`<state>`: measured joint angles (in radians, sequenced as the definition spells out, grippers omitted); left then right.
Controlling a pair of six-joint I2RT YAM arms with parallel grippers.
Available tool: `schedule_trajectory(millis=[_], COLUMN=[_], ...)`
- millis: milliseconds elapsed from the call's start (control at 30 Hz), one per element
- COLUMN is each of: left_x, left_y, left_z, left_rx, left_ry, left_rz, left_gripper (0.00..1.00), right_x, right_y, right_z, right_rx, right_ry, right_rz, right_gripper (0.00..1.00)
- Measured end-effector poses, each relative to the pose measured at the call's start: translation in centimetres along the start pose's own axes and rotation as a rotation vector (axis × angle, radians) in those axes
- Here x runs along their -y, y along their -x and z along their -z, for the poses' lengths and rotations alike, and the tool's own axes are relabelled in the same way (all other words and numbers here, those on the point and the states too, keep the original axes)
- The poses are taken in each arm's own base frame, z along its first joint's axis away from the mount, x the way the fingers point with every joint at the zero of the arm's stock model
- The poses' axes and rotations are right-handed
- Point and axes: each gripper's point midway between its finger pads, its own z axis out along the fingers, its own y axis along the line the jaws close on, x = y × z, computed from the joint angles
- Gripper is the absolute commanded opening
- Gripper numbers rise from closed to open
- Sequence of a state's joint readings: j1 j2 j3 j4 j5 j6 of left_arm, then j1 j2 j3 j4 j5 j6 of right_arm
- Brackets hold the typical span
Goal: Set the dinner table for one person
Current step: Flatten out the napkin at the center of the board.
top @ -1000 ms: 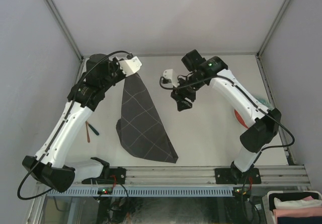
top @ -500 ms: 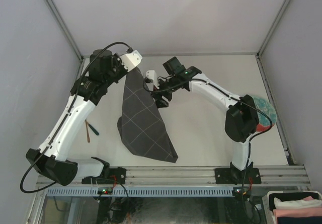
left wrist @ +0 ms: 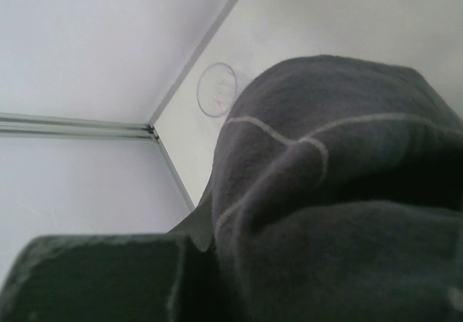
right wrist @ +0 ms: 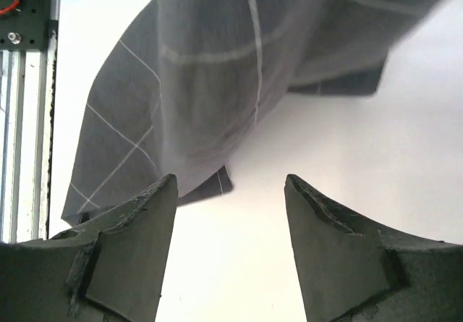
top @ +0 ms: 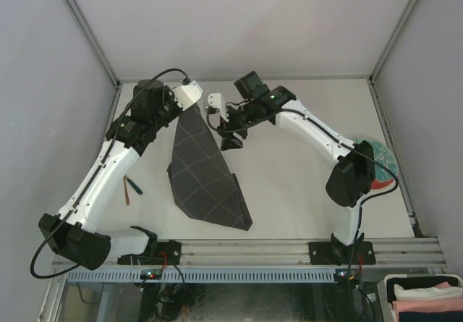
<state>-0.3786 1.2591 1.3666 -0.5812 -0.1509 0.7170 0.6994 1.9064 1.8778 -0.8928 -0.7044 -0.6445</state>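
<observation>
My left gripper (top: 189, 98) is shut on the top corner of a dark grey checked cloth (top: 205, 179), held up at the back left of the dinner table (top: 304, 184). The cloth hangs from there and its lower part lies spread on the tabletop toward the front. In the left wrist view the cloth (left wrist: 325, 192) fills about the right half of the picture and a jaw shows at the bottom left. My right gripper (top: 231, 142) hovers open just right of the hanging cloth. In the right wrist view the cloth (right wrist: 217, 83) is ahead of my gripper (right wrist: 230, 184), nothing between the fingers.
A teal and red plate (top: 381, 166) sits at the table's right edge, partly behind the right arm. Thin green and brown utensils (top: 130, 186) lie at the left edge. A clear ring (left wrist: 217, 89) shows near the far corner. A bin of folded cloths (top: 423, 297) stands off the table, front right.
My right gripper has swung left, from mid-table to right beside the hanging cloth, and opened slightly. The left gripper kept its hold; the cloth's lower part shifted a little left.
</observation>
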Motion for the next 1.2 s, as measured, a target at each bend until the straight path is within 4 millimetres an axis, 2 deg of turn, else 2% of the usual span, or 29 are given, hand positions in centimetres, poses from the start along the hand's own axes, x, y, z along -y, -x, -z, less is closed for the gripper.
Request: schedule_trajectory(millis=[133, 200, 367, 533, 633, 767, 800, 833, 867, 933, 1067, 1200], left_x=[1.0, 1.0, 0.8, 0.0, -0.7, -1.1, -1.1, -1.0, -1.0, -0.9, -1.0, -1.0], left_y=[-1.3, -1.3, -0.9, 0.1, 1.0, 1.4, 1.4, 1.3, 1.2, 1.0, 1.0, 1.0], left_z=[-0.7, -0.9, -1.5, -2.0, -1.7, -1.2, -1.1, -1.0, -0.9, -0.8, -0.3, 0.1], left_rx=[-0.030, -0.027, -0.017, -0.014, 0.007, 0.016, 0.013, 0.010, 0.006, 0.001, 0.003, 0.006], left_ry=[-0.016, -0.013, -0.005, -0.003, 0.012, 0.020, 0.018, 0.015, 0.012, 0.009, 0.013, 0.014], left_rz=[-0.003, -0.002, 0.000, 0.005, 0.022, 0.032, 0.032, 0.032, 0.031, 0.032, 0.034, 0.036], left_gripper=[0.00, 0.00, 0.00, 0.00, 0.00, 0.00, 0.00, 0.00, 0.00, 0.00, 0.00, 0.00], right_x=[0.3, -0.4, -4.1, -5.4, -4.4, -2.6, -2.3, -2.0, -1.8, -1.3, 0.5, 1.4], right_y=[-1.2, -1.4, -0.2, 0.2, -0.1, -1.4, -1.7, -2.1, -2.3, -2.7, -2.6, -3.2], right_z=[2.5, 2.9, 1.9, 0.0, -1.3, -3.1, -3.3, -3.5, -3.4, -2.9, -1.4, -0.1], right_rx=[-0.018, -0.023, -0.021, -0.015, -0.011, -0.036, -0.042, -0.047, -0.051, -0.058, -0.055, -0.055], right_ry=[-0.026, -0.024, 0.042, 0.082, 0.080, 0.077, 0.078, 0.078, 0.076, 0.063, 0.009, -0.018], right_rz=[-0.034, -0.033, 0.005, 0.002, -0.012, -0.039, -0.046, -0.053, -0.060, -0.069, -0.060, -0.067], right_gripper=[0.61, 0.61, 0.61, 0.61, 0.61, 0.62, 0.67, 0.79, 0.91, 0.99, 1.00, 1.00])
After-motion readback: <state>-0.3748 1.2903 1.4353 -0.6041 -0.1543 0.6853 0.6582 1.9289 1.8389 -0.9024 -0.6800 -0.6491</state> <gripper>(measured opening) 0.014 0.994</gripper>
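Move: The left hand still pinches the napkin's top corner; the draped cloth's middle lies about 12 cm back, 7 cm right and 23 cm below it, with the glass some 13 cm ahead and 10 cm left, well below. The part-open right hand hangs over the napkin's right side: its loose side corner is about 3 cm back, level sideways and some 18 cm below. From the left hand that corner is roughly 12 cm back and 14 cm right. The right hand swings about 3 cm to its right, draws back some 5 cm while returning left, then sinks about 4 cm and comes forward again over the napkin's right side, ending a little right and nearly 3 cm lower, its fingers spreading from part open to wide open above the loose side corner. The left hand keeps its pinch on the top corner and works the cloth gently, dipping slightly, easing forward about 2 cm, then rising some 3 cm and drifting back. ##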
